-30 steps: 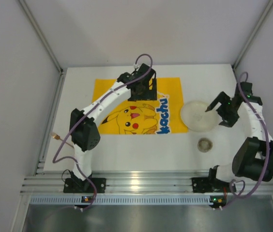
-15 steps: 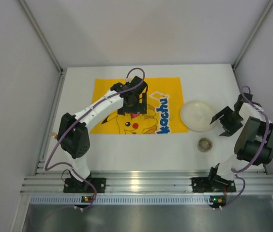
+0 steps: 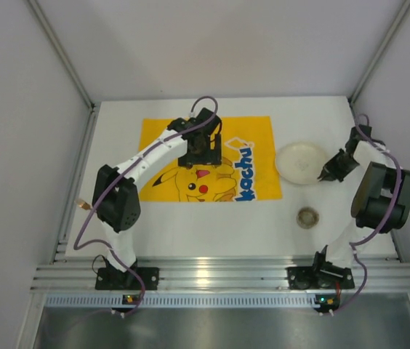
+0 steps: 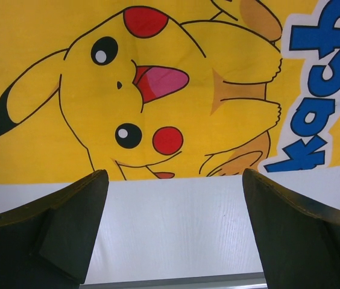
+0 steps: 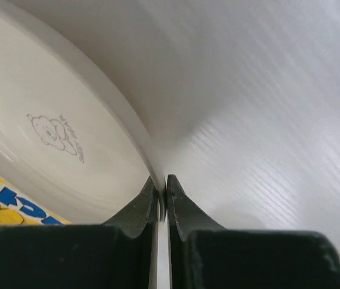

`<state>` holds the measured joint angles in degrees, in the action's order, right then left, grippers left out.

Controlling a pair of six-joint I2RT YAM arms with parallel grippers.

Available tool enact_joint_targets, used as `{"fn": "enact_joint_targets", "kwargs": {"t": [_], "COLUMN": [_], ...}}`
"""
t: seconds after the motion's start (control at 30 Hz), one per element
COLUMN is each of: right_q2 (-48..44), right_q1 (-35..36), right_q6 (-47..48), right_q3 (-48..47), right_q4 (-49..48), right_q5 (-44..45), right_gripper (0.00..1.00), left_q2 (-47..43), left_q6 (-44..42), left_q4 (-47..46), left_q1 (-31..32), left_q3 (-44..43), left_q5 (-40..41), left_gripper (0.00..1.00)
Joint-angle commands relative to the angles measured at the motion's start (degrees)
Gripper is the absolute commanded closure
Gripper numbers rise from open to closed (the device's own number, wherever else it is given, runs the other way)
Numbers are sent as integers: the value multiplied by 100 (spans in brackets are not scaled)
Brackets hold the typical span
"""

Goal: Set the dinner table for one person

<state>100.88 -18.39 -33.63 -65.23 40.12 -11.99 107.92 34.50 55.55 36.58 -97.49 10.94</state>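
Note:
A white plate [image 3: 298, 161] with a small bear print [image 5: 55, 135] is held just above the white dinner table [image 3: 219, 225], just right of the yellow Pikachu mat [image 3: 165, 142]. My right gripper [image 3: 327, 173] is at the plate's right edge. In the right wrist view it [image 5: 161, 185] is shut on the plate's thin rim, one finger on each face. My left gripper [image 3: 202, 158] hovers over the mat. In the left wrist view it [image 4: 174, 180] stands wide open with nothing between its fingers, above the mat's near edge [image 4: 176, 171] and bare table [image 4: 176, 229].
A small round brownish cup or dish [image 3: 307, 217] sits on the table in front of the plate. Grey walls close in the left, back and right sides. An aluminium rail [image 3: 219, 276] runs along the near edge, where both arm bases are bolted.
My right gripper has gone from open beside the plate to shut on its right rim, and the plate has shifted slightly toward the back. The left arm has pulled back a little over the mat.

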Motion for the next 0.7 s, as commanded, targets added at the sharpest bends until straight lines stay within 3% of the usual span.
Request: {"fn": "enact_joint_targets", "kwargs": {"t": [0.0, 0.17, 0.3, 0.37, 0.43, 0.67], "right_q2": [-549, -737, -368, -52, 431, 2285], "right_q1": [247, 1108, 2634, 3024, 3481, 4492], "right_q6": [189, 190, -20, -196, -319, -407], "right_q3": [-1103, -2648, -3162, -3224, -3372, -5490], "right_q4": [697, 1479, 1561, 1403, 1270, 1648], "right_q5": [1616, 1595, 850, 559, 277, 49], "right_gripper": [100, 100, 100, 100, 100, 100], "left_q2": [98, 98, 37, -174, -498, -1650], "left_q6": [-110, -110, 153, 320, 434, 540], "left_q4": [131, 184, 429, 457, 378, 132], "left_q1": [-10, -133, -440, -686, -941, -1539], "left_q3": [-463, -700, -859, -737, -378, 968], "left_q5": [4, 136, 110, 110, 171, 348], "left_gripper": [2, 2, 2, 2, 2, 2]}}
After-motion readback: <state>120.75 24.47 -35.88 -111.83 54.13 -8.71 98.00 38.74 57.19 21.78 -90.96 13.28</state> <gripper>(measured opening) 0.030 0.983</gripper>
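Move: The right hand has the plate by its right rim, the plate's middle about 7 cm left and 5 cm ahead; the placemat's middle, where it is bound, lies some 37 cm left, 6 ahead and 3 below. The cup stands 14 cm back and 5 left of that hand. From the open left hand, the spoon lies roughly 28 cm left, 14 back and 12 below, the plate 34 right and 3 ahead. Still pinching the plate, the right hand rises, swings 30 cm left, then sinks over the placemat; left hand clears leftward. ##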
